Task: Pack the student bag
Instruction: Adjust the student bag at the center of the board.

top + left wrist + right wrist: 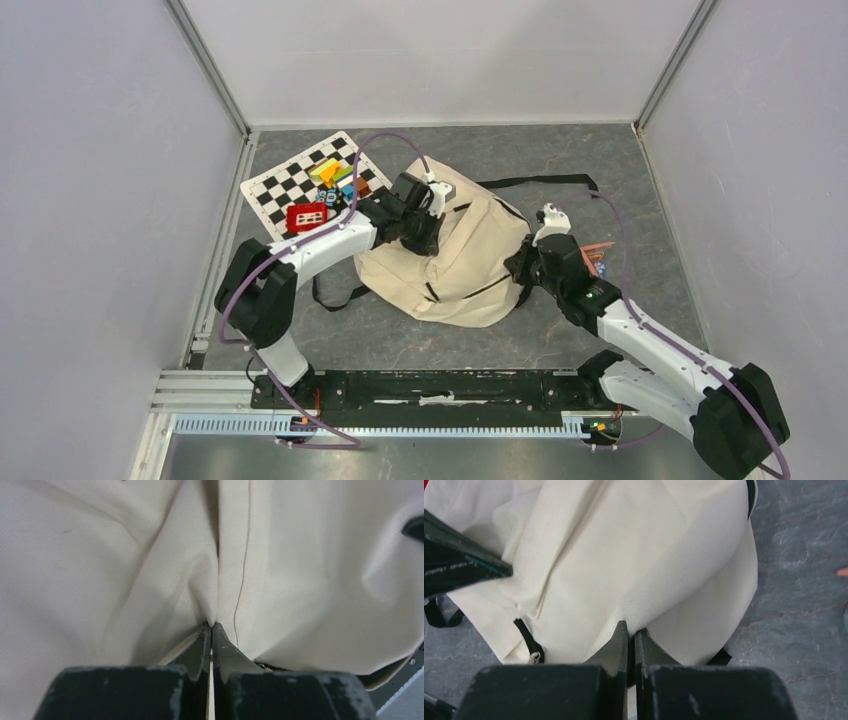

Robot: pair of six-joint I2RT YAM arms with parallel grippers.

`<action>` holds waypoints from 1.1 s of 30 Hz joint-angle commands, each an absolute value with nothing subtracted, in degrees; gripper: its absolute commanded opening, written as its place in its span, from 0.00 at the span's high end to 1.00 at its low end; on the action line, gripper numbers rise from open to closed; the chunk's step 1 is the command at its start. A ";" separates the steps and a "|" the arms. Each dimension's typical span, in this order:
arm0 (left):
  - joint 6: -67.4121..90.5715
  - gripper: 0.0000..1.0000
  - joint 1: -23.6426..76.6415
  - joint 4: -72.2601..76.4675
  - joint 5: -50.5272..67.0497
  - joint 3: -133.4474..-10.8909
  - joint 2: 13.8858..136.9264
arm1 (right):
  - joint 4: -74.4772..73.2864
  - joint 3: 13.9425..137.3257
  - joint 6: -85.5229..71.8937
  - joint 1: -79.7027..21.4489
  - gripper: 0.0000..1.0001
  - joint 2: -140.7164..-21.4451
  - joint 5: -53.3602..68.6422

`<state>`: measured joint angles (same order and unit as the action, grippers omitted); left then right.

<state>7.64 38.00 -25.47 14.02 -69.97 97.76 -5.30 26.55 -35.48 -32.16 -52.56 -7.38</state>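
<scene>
The student bag (462, 262), a cream canvas backpack with black straps, lies crumpled in the middle of the grey table. My left gripper (425, 237) sits at the bag's upper left, shut on a pinched fold of the cream cloth (212, 615). My right gripper (522, 268) is at the bag's right edge, likewise shut on a fold of the canvas (636, 617). In the right wrist view a black zipper pull (530, 645) hangs at the lower left of the bag (634, 555). The bag's opening is hidden.
A black-and-white checkered board (305, 182) lies at the back left with a red card (307, 216) and a heap of coloured items (340, 176) on it. An orange and blue object (597, 257) lies right of the bag. A black strap (545, 181) trails behind.
</scene>
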 commanded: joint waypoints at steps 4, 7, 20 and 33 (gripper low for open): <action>16.72 0.98 45.64 -20.72 17.25 -61.79 89.96 | -2.84 37.77 -22.66 -31.82 1.00 -62.24 -14.30; 22.87 0.98 49.71 -15.68 15.41 -56.28 86.41 | -3.74 42.15 -19.27 -31.91 1.00 -67.68 -14.76; 45.24 0.98 63.89 8.54 5.55 -43.72 82.14 | 9.47 54.05 -12.20 -32.58 1.00 -87.41 1.29; 25.89 0.00 50.80 -26.09 -0.38 -55.69 66.16 | -6.40 58.73 -7.06 -32.52 0.14 -78.37 -7.82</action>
<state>35.70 59.92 -13.21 -0.25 -50.65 72.01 -2.63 59.66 -8.03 -32.51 -85.89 -3.97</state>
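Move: Both hands already have the student bag's cloth in shut fingers: its middle is about 3 cm to the left hand's right and 1 cm ahead, while from the right hand it is some 13 cm left and 5 cm ahead, a few centimetres lower. From the left hand the chessboard is about 22 cm left and 11 cm ahead, the red box 25 cm left and 7 cm ahead. The loose black strap lies 18 cm ahead and 5 cm right of the right hand. Keeping their pinches, the hands swing the bag counter-clockwise between them: the left drags its grip back about 13 cm towards the base and some 7 cm to the right, tilting about 20 degrees with its left side dropping, while the right pushes forward about 9 cm and left 7 cm, low over the board, its wrist turning counter-clockwise about 20 degrees. Then both open and let go of the cloth, the left rising some 6 cm and the right about 8 cm while carrying on a few centimetres farther forward. ##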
